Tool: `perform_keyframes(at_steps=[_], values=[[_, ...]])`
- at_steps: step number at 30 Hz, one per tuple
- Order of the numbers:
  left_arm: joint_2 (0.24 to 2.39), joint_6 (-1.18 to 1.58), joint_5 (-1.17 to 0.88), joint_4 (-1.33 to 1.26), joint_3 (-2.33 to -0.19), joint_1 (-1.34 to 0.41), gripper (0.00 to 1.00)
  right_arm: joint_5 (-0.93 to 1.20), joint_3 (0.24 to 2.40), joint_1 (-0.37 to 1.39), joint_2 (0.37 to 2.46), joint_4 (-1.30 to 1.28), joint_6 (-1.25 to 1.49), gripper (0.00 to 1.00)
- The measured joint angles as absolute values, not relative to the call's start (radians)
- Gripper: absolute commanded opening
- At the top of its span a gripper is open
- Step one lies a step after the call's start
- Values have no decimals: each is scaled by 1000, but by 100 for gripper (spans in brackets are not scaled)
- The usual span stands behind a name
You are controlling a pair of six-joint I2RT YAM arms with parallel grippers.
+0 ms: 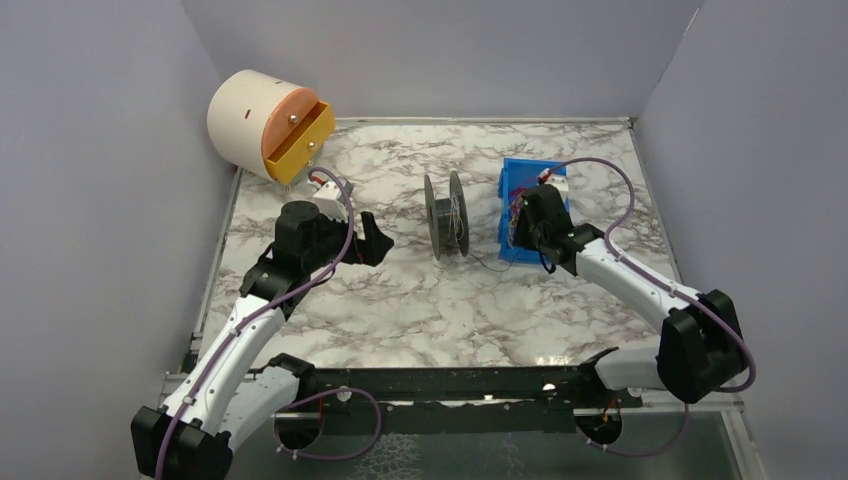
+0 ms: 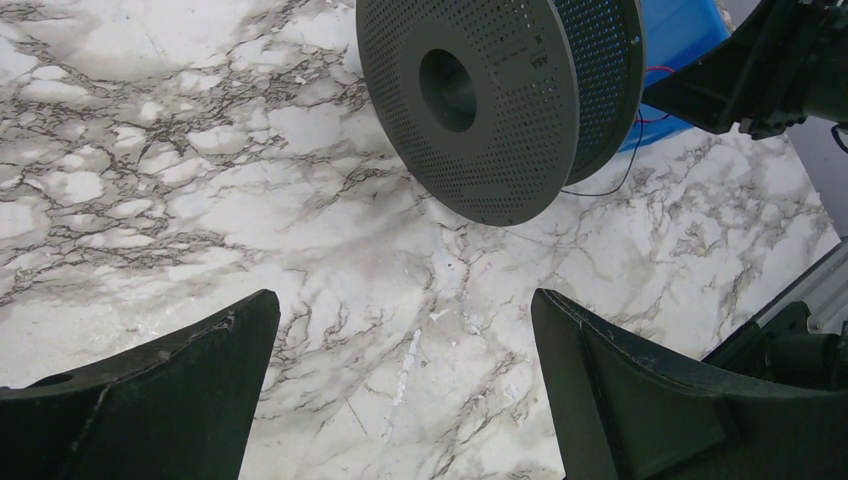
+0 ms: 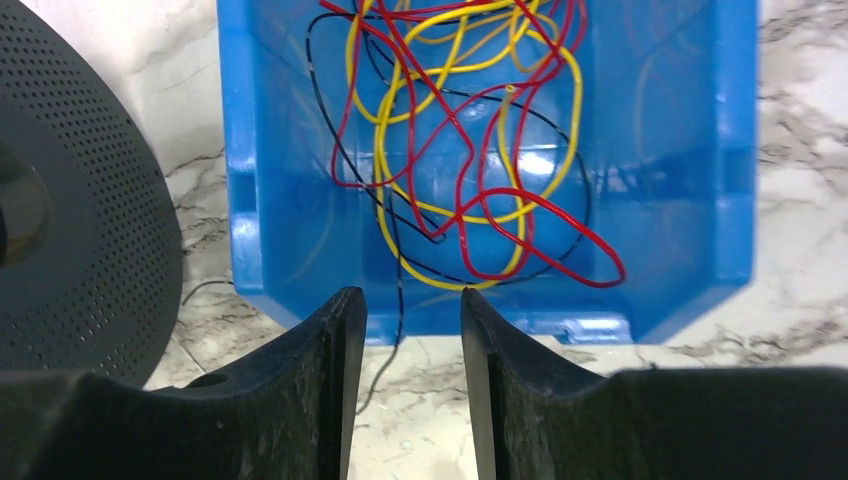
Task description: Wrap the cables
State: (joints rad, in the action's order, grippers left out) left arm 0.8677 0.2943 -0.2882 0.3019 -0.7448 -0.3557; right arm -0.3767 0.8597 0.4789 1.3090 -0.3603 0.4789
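A tangle of red, yellow and black cables [image 3: 460, 130] lies inside a blue bin [image 3: 680, 150]. One black strand [image 3: 398, 300] hangs over the bin's near wall and runs down onto the table, passing between the fingers of my right gripper [image 3: 410, 295]. Those jaws are narrowly apart and do not touch the strand. A black perforated spool [image 1: 447, 215] stands on edge left of the bin [image 1: 520, 170]. My left gripper [image 2: 402, 297] hovers wide open over bare marble, short of the spool [image 2: 490, 100]. Its fingers hold nothing.
A cream drum with an orange drawer [image 1: 265, 125] lies at the back left corner. Grey walls close in the marble table [image 1: 400, 300] on three sides. A black rail [image 1: 440, 385] runs along the near edge between the arm bases.
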Motion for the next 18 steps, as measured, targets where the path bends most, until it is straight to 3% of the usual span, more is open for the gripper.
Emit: perform_keyframes(at_steps=[18], values=[[868,290,-289,302,-745,-356,99,-259,860,403,1489,-148,497,42]])
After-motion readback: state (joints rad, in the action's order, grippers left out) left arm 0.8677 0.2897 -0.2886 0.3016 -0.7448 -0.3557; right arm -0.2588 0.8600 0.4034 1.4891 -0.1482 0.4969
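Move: Ahead of the right hand, which hangs half open just over the near end of the blue bin, the middle of the tangled cables lies about 8 cm farther out, 1 cm to the right and roughly 9 cm below. The bin's middle is some 9 cm ahead, 2 cm right and 8 cm down; the standing spool is about 17 cm left and 5 cm ahead, 2 cm lower. From the idle left hand, the cables are roughly 35 cm right, 12 cm ahead and 19 cm below. Reaching forward by about 4 cm and sinking some 3 cm as it goes, the right hand passes inward from the bin's near wall towards the red, yellow and black cables, edging only slightly left. Its wrist rolls about 5 degrees, left side rising; the fingers stay part open and aren't seen to touch any strand. ##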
